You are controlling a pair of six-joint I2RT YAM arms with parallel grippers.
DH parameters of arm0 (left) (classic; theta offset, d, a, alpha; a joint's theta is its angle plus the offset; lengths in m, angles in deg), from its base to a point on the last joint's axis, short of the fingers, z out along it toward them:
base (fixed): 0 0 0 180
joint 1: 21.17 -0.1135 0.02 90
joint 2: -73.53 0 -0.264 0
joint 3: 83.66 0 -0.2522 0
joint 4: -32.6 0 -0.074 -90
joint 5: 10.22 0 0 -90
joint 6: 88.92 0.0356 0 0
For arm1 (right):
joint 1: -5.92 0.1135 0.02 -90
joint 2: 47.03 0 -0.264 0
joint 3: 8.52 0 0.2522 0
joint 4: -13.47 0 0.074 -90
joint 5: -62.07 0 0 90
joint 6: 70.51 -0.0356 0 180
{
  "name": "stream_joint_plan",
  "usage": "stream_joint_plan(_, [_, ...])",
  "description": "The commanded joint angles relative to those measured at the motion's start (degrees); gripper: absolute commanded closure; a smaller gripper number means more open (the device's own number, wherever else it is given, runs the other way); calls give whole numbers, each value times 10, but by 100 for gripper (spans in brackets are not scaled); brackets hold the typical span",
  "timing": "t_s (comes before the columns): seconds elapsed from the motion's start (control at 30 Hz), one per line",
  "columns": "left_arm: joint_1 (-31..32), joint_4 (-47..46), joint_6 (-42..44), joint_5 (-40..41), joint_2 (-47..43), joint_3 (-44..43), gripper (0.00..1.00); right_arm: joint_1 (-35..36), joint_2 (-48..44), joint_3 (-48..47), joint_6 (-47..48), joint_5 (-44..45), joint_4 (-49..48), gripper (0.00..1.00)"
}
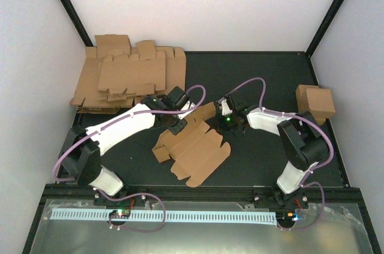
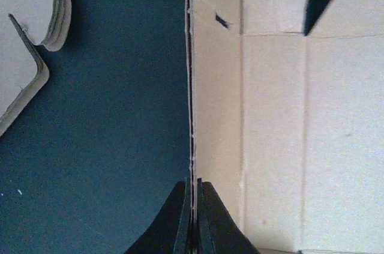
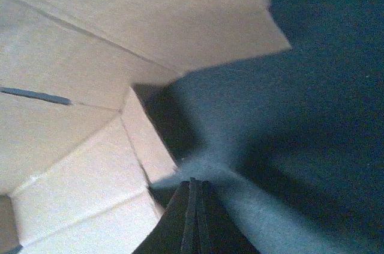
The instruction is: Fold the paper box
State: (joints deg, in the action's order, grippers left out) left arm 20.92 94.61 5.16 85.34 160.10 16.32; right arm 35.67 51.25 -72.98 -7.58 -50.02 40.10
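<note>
The paper box [image 1: 195, 149] is a brown die-cut blank lying mostly flat on the dark mat in the middle, with its far flaps raised. My left gripper [image 1: 178, 125] is at its far left edge. In the left wrist view the fingers [image 2: 193, 183] are shut on the thin upright edge of the paper box [image 2: 288, 134], which runs straight between them. My right gripper [image 1: 223, 123] is at the blank's far right corner. In the right wrist view it [image 3: 193, 181] is shut with nothing between the fingers, and a bent flap of the paper box [image 3: 78, 86] stands just to its left.
A pile of flat brown blanks [image 1: 129, 77] lies at the back left, its rounded corners showing in the left wrist view [image 2: 24, 14]. A folded brown box [image 1: 316, 102] stands at the right edge of the mat. White walls close in the back and sides.
</note>
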Motion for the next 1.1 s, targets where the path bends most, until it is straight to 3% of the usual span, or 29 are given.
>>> stream_joint_plan(0.0, [8, -2, 1, 21, 18, -1, 99, -2, -32, -3, 5, 4, -12, 98])
stream_joint_plan(0.27, [26, 12, -14, 137, 41, -3, 98, -5, -124, 38, 27, 61, -49, 98])
stream_joint_plan(0.57, [100, 21, -47, 321, 50, -3, 98, -10, -118, 33, 32, 32, -58, 94])
stream_joint_plan(0.67, [125, 20, -58, 355, 55, -1, 98, -9, -138, 39, 24, -9, -83, 87])
stream_joint_plan(0.8, [156, 48, -108, 410, 84, -18, 98, -9, -164, 55, -27, -73, -109, 68])
stream_joint_plan(1.07, [209, 128, -240, 529, 166, -50, 98, -8, -246, 173, -279, -113, -284, 42])
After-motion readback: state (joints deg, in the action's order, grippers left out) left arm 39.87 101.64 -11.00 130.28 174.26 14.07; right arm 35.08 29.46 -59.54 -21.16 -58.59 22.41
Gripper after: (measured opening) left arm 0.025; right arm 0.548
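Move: Already in the left hand's shut fingers is the paper box's raised side panel, which is being tipped over the blank's outer tabbed panel, some 11 cm back, 6 cm right and 10 cm below. From the empty right hand, that side panel's end flap stands about 4 cm ahead, 3 cm left and 6 cm higher; a small corner flap is roughly 1 cm ahead, 2 cm left at fingertip height, and the outer panel 11 cm back, 6 cm left, slightly lower. Rising about 10 cm away from the small corner flap, the right hand pauses partway, then opens its fingers to about half, tilts them leftward and eases back 2 cm at the end. Meanwhile the left hand keeps its pinch on the raised side panel almost in place and swings its wrist some 40 degrees, turning the fingers from pointing down towards pointing forward and left. ##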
